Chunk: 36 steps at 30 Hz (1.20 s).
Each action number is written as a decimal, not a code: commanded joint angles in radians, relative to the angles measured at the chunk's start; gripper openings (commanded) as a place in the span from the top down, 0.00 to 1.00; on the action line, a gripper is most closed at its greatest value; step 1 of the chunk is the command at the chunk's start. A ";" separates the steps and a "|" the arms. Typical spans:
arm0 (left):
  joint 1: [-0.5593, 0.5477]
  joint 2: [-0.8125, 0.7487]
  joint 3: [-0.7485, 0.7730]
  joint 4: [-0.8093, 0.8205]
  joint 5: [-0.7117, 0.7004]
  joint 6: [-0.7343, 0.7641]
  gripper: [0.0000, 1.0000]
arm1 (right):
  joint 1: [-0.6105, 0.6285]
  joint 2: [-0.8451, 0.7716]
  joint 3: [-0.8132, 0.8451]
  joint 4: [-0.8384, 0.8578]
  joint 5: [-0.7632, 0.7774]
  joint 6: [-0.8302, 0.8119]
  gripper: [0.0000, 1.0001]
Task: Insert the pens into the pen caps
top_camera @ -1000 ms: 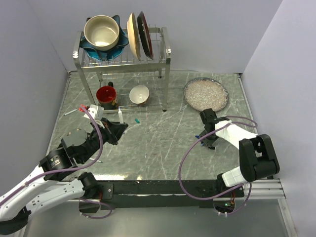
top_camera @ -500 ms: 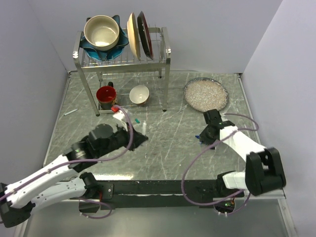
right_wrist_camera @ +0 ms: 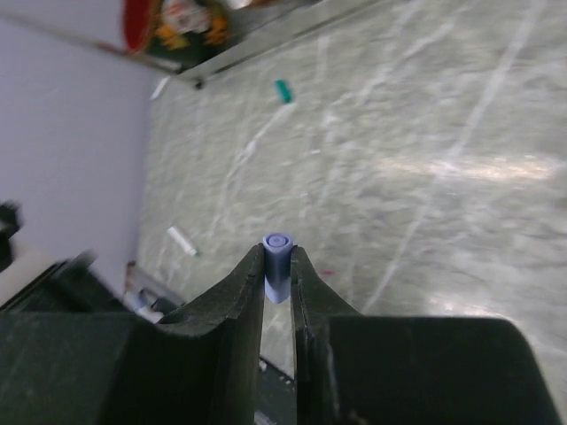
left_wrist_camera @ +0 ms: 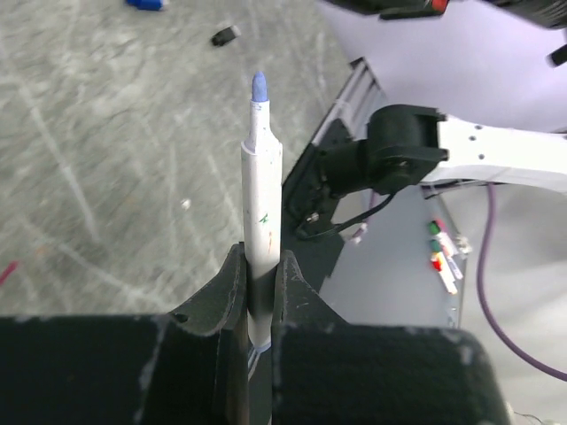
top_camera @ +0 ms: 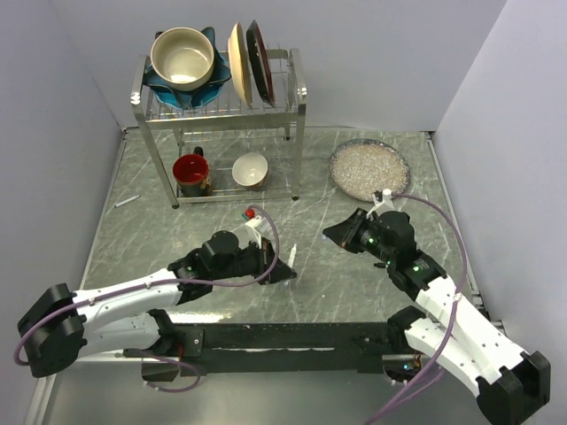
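My left gripper (left_wrist_camera: 260, 266) (top_camera: 285, 268) is shut on a white-barrelled pen (left_wrist_camera: 262, 186) (top_camera: 292, 258); its bare blue tip (left_wrist_camera: 259, 86) sticks out beyond the fingers. My right gripper (right_wrist_camera: 278, 266) (top_camera: 330, 234) is shut on a short blue pen cap (right_wrist_camera: 276, 255), pinched at the fingertips. In the top view the two grippers face each other over the table's middle, a short gap apart. A teal cap (right_wrist_camera: 283, 90) and a black cap (left_wrist_camera: 225, 35) lie loose on the table. Another white pen (top_camera: 126, 202) lies at the far left, and a white pen (right_wrist_camera: 182, 240) shows in the right wrist view.
A metal dish rack (top_camera: 297, 97) with bowls and plates stands at the back left, with a red mug (top_camera: 190, 168) and a small bowl (top_camera: 251, 168) under it. A round plate of pale grains (top_camera: 369, 168) sits at the back right. Marbled table (top_camera: 310, 292) between.
My left arm swung from the left side to the table's middle, carrying the pen. My right arm lifted off the table and turned left toward it with the blue cap.
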<state>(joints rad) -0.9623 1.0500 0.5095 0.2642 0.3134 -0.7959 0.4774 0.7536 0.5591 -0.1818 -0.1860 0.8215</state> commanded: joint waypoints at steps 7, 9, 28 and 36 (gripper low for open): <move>-0.009 0.073 0.034 0.176 0.035 -0.026 0.99 | 0.064 -0.059 0.004 0.180 -0.083 0.024 1.00; -0.007 0.093 0.041 0.184 0.039 -0.026 0.99 | 0.066 -0.056 0.013 0.179 -0.070 0.022 1.00; -0.009 0.122 0.061 0.168 0.038 -0.009 0.99 | 0.148 0.013 0.059 0.180 0.034 0.050 1.00; -0.009 0.116 0.057 0.170 0.035 -0.008 0.99 | 0.168 0.041 0.078 0.180 0.054 0.054 1.00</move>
<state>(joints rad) -0.9661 1.1828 0.5373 0.3843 0.3428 -0.8143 0.6323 0.7876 0.5838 -0.0448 -0.1593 0.8707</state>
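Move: The cap pinched in the right gripper is about 10 cm ahead of the left hand, some 8 cm to its right and perhaps 2 cm lower. The pen held in the left gripper has its middle about 7 cm back from the right hand, 8 cm to its left and 2 cm above. On the table 18 cm beneath the right hand, a blue cap lies 4 cm ahead and 12 cm right, a black cap 1 cm back and 18 cm right. The cap, still pinched in the right fingers, is carried about 4 cm left and 3 cm up towards the forward-pointing pen tip: it rises and swings left, drifting slightly back, then edges left while dipping a little before a last small rise. The left hand keeps its grip on the pen and shifts 2 cm right to meet it, then holds still; neither gripper opens. ##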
